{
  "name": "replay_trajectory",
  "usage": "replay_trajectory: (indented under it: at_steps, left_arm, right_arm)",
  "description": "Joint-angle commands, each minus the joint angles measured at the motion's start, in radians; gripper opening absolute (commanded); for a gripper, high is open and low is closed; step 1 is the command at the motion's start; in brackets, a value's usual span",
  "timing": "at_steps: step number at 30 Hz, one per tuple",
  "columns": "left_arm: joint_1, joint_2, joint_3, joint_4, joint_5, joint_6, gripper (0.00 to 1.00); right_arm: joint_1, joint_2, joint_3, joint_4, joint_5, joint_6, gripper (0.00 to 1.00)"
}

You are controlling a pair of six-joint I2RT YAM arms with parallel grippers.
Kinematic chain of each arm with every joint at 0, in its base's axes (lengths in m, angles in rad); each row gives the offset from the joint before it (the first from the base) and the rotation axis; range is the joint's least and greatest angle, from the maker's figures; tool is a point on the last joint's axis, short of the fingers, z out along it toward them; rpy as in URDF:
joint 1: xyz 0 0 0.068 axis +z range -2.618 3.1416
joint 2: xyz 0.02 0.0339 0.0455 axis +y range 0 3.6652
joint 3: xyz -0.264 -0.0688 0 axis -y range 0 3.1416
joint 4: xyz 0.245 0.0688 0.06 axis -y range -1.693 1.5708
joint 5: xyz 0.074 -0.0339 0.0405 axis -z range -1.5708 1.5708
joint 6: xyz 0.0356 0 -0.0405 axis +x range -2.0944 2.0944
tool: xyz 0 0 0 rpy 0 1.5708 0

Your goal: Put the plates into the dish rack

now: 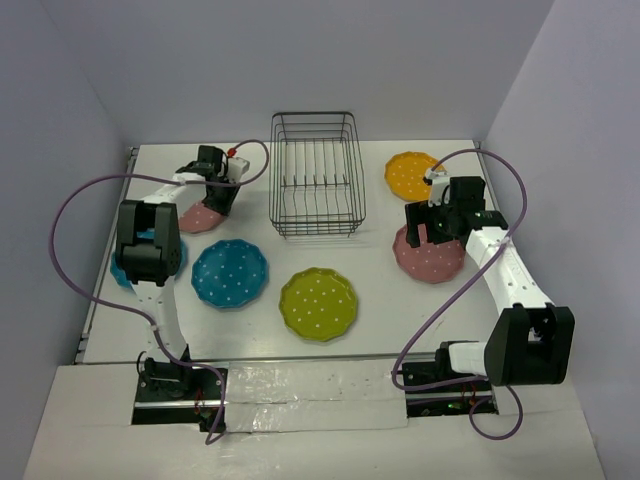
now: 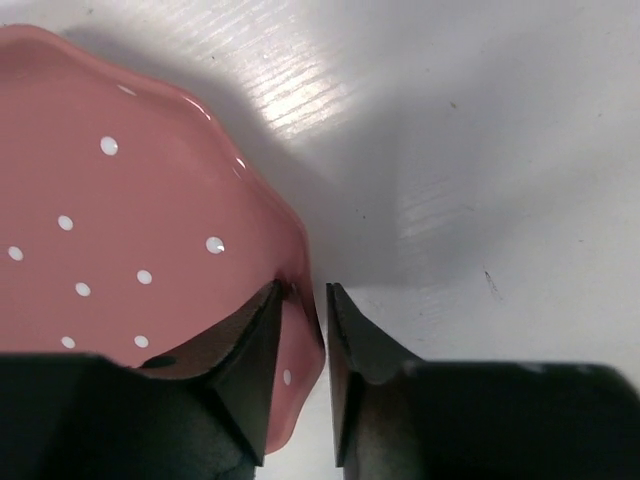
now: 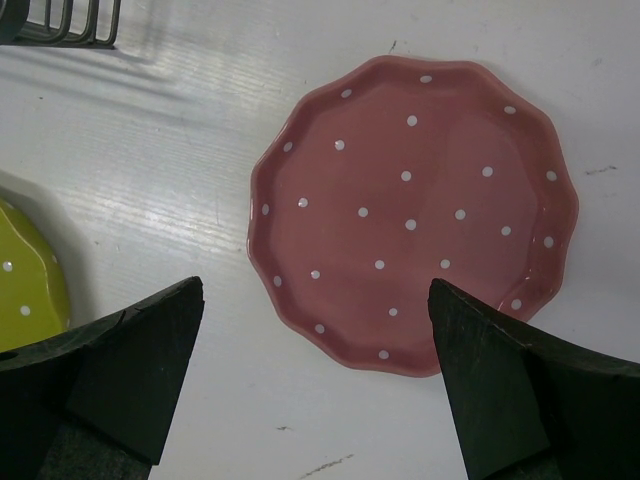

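Note:
The black wire dish rack (image 1: 315, 175) stands empty at the back middle. At its left, my left gripper (image 1: 218, 195) is down on the rim of a pink plate (image 1: 200, 215). In the left wrist view the jaws (image 2: 304, 290) pinch that pink plate's (image 2: 120, 200) scalloped edge, one finger on its face and one outside the rim. My right gripper (image 1: 432, 232) hovers open over the second pink plate (image 1: 428, 257). That plate (image 3: 420, 200) lies flat, just ahead of the wide-spread fingers (image 3: 315, 290). An orange plate (image 1: 413, 175), a teal plate (image 1: 230, 273) and a yellow-green plate (image 1: 318, 303) also lie flat.
Another teal plate (image 1: 122, 270) is partly hidden under the left arm's elbow. A corner of the rack (image 3: 70, 25) and the yellow-green plate's edge (image 3: 25, 285) show in the right wrist view. Walls close the table (image 1: 300, 340) on three sides.

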Motion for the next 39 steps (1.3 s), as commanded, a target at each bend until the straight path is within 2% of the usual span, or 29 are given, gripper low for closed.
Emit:
replay_trajectory:
  at_steps: [1,8,9,12,20,26,31,36,39]
  left_arm:
    - [-0.017,0.028,0.025,0.026,-0.019,0.015,0.32]
    - [-0.040,0.031,-0.028,0.055,-0.042,0.021,0.16]
    - [-0.040,0.031,-0.042,0.058,-0.042,0.019,0.10]
    - [-0.041,0.033,-0.058,0.062,-0.077,0.006,0.00]
    - [-0.041,-0.053,-0.070,0.012,-0.025,-0.049,0.00]
    - [-0.009,-0.176,-0.006,-0.063,0.134,-0.145,0.00]
    - [0.061,-0.257,0.059,-0.110,0.375,-0.232,0.00]
    - [0.124,-0.309,0.057,-0.078,0.521,-0.301,0.00]
    - [0.146,-0.331,0.042,-0.035,0.630,-0.396,0.00]
  right_arm:
    - [0.006,0.009,0.006,0.023,-0.002,-0.008,1.00]
    - [0.006,0.011,0.016,0.019,0.000,-0.011,1.00]
    - [0.006,0.009,0.017,0.019,0.000,-0.011,1.00]
    - [0.006,0.002,0.016,0.016,0.002,-0.011,1.00]
    - [0.006,-0.026,0.013,0.005,0.002,-0.011,1.00]
    - [0.006,-0.037,0.010,0.003,-0.005,-0.009,1.00]
    - [0.006,-0.046,0.008,0.002,-0.011,-0.011,1.00]
    - [0.006,-0.048,0.011,0.000,-0.014,-0.011,1.00]
    - [0.006,-0.051,0.010,-0.001,-0.017,-0.011,1.00]
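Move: The left hand is low at the right rim of the far-left pink plate, which is already between its open fingers. The plate's middle is about 9 cm to the left, 3 cm ahead and 1 cm below. The rack is some 30 cm right and 7 cm ahead, the larger blue plate about 18 cm back and 1 cm right. From the idle right hand, that pink plate lies roughly 73 cm left, 18 cm ahead and 12 cm lower. The left fingers close on the pink plate's right rim and pinch it, the hand staying low and almost in place with a small roll. It then draws back about 2 cm and slightly right, and climbs some 12 cm, keeping hold while the wrist rolls some 30 degrees so the hand's right side rises. ##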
